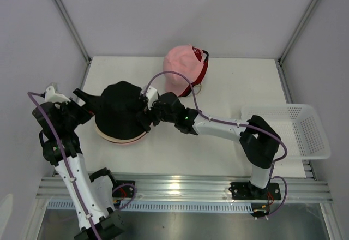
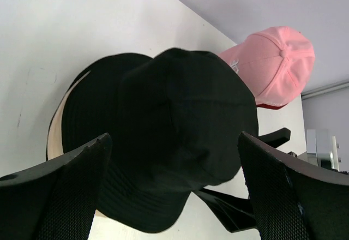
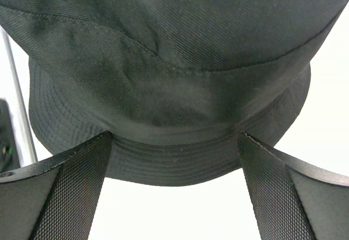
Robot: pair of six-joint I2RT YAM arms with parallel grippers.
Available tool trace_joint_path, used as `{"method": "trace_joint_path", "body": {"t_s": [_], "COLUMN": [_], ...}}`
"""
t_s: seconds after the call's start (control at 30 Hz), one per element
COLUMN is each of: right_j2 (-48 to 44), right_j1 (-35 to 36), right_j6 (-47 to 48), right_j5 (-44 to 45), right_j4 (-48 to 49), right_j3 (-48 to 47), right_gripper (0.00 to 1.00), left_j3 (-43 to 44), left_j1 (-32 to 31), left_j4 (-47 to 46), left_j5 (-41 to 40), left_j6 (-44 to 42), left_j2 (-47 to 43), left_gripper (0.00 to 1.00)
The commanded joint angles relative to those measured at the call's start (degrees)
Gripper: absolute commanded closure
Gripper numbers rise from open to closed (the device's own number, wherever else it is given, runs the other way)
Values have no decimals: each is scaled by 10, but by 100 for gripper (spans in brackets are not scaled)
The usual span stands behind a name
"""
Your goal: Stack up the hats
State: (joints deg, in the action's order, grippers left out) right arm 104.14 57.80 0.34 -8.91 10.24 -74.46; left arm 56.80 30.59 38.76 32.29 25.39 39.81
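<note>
A black bucket hat lies on top of a pile; a cream brim and a thin pink edge show under it. At the back, a pink cap rests on a red cap. My left gripper is open at the black hat's left side, fingers either side of its crown and apart from it. My right gripper is open at the hat's right side, its fingertips at the brim's edge.
A white mesh basket sits at the table's right edge, beside the right arm's elbow. Grey walls close the table at the back and both sides. A metal rail runs along the near edge.
</note>
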Motion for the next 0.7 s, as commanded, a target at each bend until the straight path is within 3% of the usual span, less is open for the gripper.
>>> {"method": "trace_joint_path", "body": {"t_s": [0.0,0.2,0.43,0.6,0.67], "right_j2": [22,-4,-184,-348,-422], "right_j1": [9,5,-83,-226,-260], "right_j6": [-41,-10,-29,-102,-108], "right_j5": [78,128,127,206,244], "right_j4": [24,-94,-281,-377,-381], "right_j3": [-59,-115,-140,-80,-39], "right_gripper": [0,1,1,1,1], "left_j3": [18,76,205,233,272], "left_j1": [-5,-4,-14,-93,-162], "left_j4": [2,2,-26,32,54], "left_j5": [-6,-9,80,-69,-142], "left_j6": [-6,2,4,-40,-52], "left_j2": [4,22,42,41,55], "left_gripper": [0,0,1,1,1]}}
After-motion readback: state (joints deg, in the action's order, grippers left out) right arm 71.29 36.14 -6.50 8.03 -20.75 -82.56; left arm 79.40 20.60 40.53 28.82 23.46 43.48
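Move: The stacked black hat sits just beyond my right fingers, roughly 8 cm to their left, 5 cm ahead and 5 cm lower. The pink cap stands about 18 cm farther out than the black hat and 25 cm to its right. From my left hand the black hat lies some 6 cm ahead, 7 cm to the right and 14 cm below. With my fingers kept wide open, I give the right hand a last 1 cm forward and left at the black hat's side, then come free and sweep it fast to the right and up, some 25 cm across and 20 cm high, swinging it clockwise about 40 degrees. My left hand waits, then lifts about 13 cm off above the stack, tipping up and drifting slightly right. ##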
